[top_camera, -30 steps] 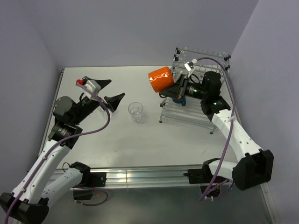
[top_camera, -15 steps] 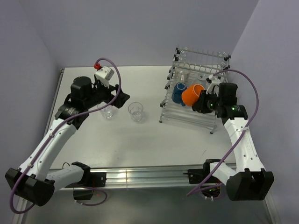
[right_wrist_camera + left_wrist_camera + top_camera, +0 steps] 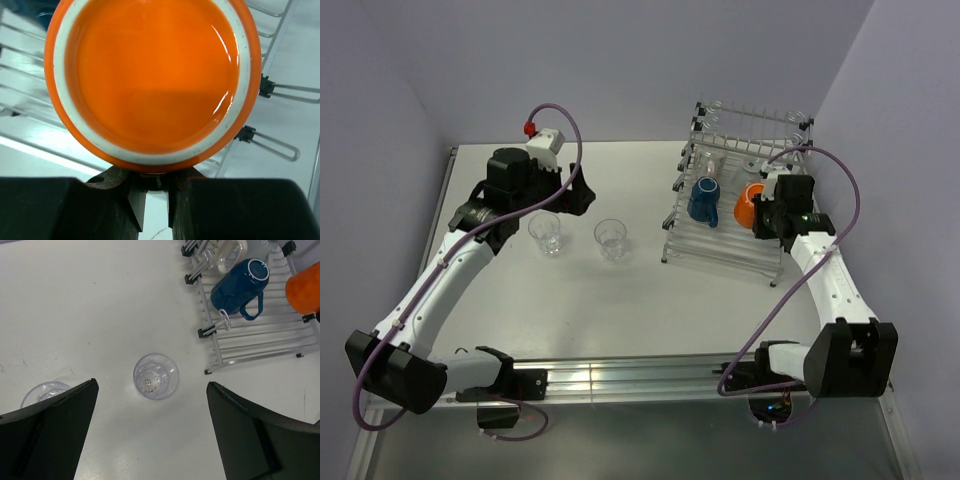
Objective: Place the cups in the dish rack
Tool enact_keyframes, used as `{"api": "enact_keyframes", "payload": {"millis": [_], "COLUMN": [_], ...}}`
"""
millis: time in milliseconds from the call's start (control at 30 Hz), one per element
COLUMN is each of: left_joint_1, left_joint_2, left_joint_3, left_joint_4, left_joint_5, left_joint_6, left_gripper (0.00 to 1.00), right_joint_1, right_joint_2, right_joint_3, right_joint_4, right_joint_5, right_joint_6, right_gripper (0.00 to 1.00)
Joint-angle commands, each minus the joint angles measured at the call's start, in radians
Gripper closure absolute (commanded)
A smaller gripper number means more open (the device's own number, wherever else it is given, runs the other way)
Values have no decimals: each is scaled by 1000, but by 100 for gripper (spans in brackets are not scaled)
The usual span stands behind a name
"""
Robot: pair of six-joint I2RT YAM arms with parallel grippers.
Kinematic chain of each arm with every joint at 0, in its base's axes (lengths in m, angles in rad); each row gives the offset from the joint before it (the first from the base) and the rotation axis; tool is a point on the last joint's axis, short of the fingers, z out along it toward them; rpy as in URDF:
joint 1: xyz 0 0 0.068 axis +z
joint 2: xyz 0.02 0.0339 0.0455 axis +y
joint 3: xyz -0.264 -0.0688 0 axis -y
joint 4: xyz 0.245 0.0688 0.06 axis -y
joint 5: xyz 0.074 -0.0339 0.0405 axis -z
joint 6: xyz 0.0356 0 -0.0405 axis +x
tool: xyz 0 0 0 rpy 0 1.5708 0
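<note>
The dish rack (image 3: 720, 240) stands at the back right. A blue mug (image 3: 704, 199) lies in it, and a pale cup (image 3: 227, 252) lies near its far end. My right gripper (image 3: 765, 215) is shut on the orange mug (image 3: 748, 205), pinching it by its handle over the rack's right side, with the mug's base facing the wrist camera. Two clear tumblers (image 3: 545, 232) (image 3: 610, 238) stand upright on the table. My left gripper (image 3: 570, 200) hangs open above them. In the left wrist view one tumbler (image 3: 155, 376) sits between the fingers and the other tumbler (image 3: 45, 390) is half hidden by the left finger.
The white table (image 3: 620, 300) is walled by purple panels at the back and on both sides. The rack's upright prongs (image 3: 750, 115) rise at its far end. Rack rods (image 3: 280, 150) pass under the orange mug.
My left arm swung in over the tumblers and its jaws spread wide. A second tumbler now shows on the table. My right arm carried the orange mug rightward over the rack.
</note>
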Motion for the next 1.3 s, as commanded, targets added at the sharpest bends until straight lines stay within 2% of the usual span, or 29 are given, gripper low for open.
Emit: {"api": "enact_keyframes", "payload": {"millis": [0,533,900,1133,1267], "left_joint_1": [-2,-2,-2,-2,-2], "left_joint_2": [9,32,44,61,67], "left_joint_3": [61,59,42,52,53], "left_joint_4": [12,38,34,28,26], "left_joint_5": [-65,-71,-103,-123,-125], "left_joint_6": [-42,-19,-29,-16,-11], "left_gripper": [1,1,1,1,1], "right_joint_1": [-2,-2,-1,-1,-1], "right_joint_2": [27,181,245,266,273], "right_joint_3": [10,-38,-36,-42,-51], "right_joint_4": [171,334,372,375,380], "right_joint_5": [63,64,87,83,83], "right_joint_6": [-21,-33,-30,-27,-32], "right_gripper": [100,100,100,90,79]}}
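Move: The rack spot for the orange mug my right hand already holds lies about 11 cm ahead of that hand, 2 cm left and 10 cm lower. The blue mug leans about 13 cm ahead and 12 cm left, 9 cm lower. My empty left hand has the nearer clear glass some 4 cm ahead, 6 cm right and 24 cm below; the second glass is about 3 cm ahead, 12 cm left and as low. I lower the orange mug into the rack beside the blue one with my right hand, first slanting forward and down, then mostly straight down, about 8 cm lower and 5 cm forward in all. My right fingers keep their pinch on its near side. My open left hand creeps a couple of centimetres forward and slightly down towards the nearer glass, turning a little counter-clockwise. ##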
